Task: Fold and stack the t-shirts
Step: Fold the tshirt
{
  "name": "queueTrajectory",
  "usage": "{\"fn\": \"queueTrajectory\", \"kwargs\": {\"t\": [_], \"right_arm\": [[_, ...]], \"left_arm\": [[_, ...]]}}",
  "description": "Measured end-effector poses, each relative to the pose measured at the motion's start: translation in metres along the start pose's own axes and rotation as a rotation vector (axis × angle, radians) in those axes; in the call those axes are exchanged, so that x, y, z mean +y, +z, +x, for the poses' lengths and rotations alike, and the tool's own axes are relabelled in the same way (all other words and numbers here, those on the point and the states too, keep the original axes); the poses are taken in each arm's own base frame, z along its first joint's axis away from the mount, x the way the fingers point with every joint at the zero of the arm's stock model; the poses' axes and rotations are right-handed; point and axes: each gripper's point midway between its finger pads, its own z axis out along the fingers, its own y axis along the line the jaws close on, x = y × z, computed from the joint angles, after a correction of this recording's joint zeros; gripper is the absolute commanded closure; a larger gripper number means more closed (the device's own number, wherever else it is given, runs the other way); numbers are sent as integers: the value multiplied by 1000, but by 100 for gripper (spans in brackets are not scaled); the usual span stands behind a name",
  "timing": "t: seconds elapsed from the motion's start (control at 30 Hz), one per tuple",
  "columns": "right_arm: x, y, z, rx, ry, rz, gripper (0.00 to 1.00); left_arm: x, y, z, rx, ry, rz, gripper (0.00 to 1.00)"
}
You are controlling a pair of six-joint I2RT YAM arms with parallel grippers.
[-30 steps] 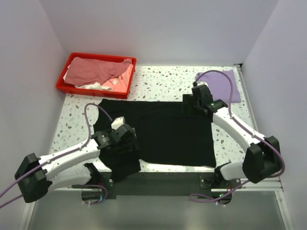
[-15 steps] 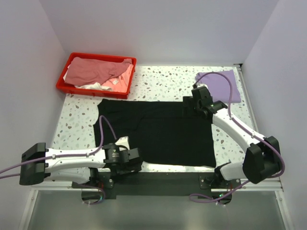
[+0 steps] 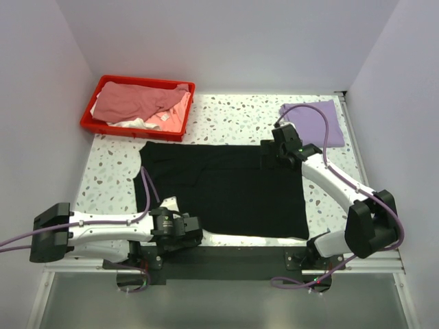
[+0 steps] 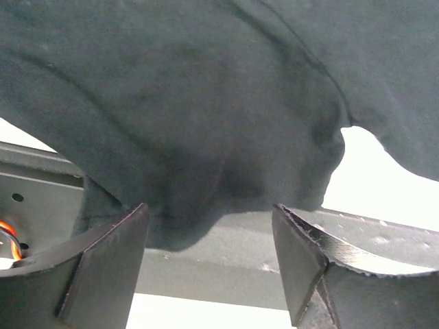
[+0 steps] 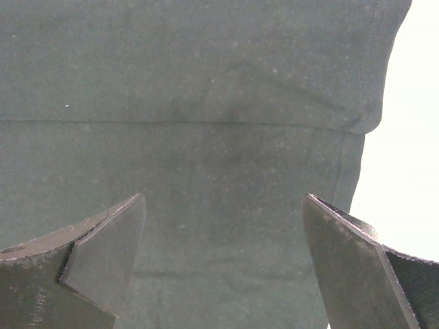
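A black t-shirt [image 3: 233, 188] lies spread flat across the middle of the table. My left gripper [image 3: 185, 231] is low at its near left corner, by the table's front edge. Its jaws are open, and in the left wrist view a hanging fold of the black t-shirt [image 4: 206, 103] sits just ahead of the left gripper [image 4: 209, 209]. My right gripper [image 3: 269, 154] hovers open over the shirt's far right corner. In the right wrist view the black cloth [image 5: 206, 82] fills the space under the right gripper [image 5: 223, 199]. A folded light purple t-shirt [image 3: 317, 122] lies at the far right.
A red bin [image 3: 94, 125] at the far left holds crumpled dusty pink [image 3: 134, 101] and white [image 3: 130, 123] shirts. The dark front rail [image 4: 226, 260] runs below the table's near edge, right under my left gripper. White walls close in on the left, right and back.
My left arm swung from above the shirt's left side down to its near left corner, and its jaws narrowed slightly. The shirt's near left flap still hangs forward. The right arm barely moved.
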Motion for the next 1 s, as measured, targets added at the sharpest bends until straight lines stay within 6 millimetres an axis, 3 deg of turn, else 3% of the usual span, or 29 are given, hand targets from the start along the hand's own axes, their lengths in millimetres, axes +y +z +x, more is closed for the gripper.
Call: {"fn": "queueTrajectory", "kwargs": {"t": [0.23, 0.4, 0.67, 0.83, 1.0], "right_arm": [[0, 0, 1, 2, -1, 2, 1], [-1, 0, 1, 2, -1, 6, 1], [-1, 0, 1, 4, -1, 8, 1], [-6, 0, 3, 6, 2, 30, 1], [-18, -2, 19, 37, 6, 76, 1]], "left_arm": [[17, 17, 3, -9, 2, -64, 36], [18, 19, 0, -20, -3, -84, 53], [19, 18, -2, -25, -2, -102, 62], [18, 17, -3, -32, 8, -104, 80], [16, 15, -4, -32, 18, -106, 98]]}}
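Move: The end of the t-shirt's sleeve lies almost under my left hand, about 2 cm to its left and 3 cm below, level with it fore and aft, at the table's near edge. The notch between sleeve and shirt body is roughly 3 cm ahead and 5 cm right; the body's middle is some 14 cm ahead and 9 cm right. From my right hand the sleeve end lies about 24 cm back, 22 cm left and 10 cm below. I lower my left hand about 2 cm onto the sleeve while shifting 2 cm left, then stay there with the fingers pointing down and close them steadily until they pinch the black cloth just short of the cuff, easing up slightly last. My open right hand waits over the shirt, then sets off about 2 cm back and to the right, sinking a little. ##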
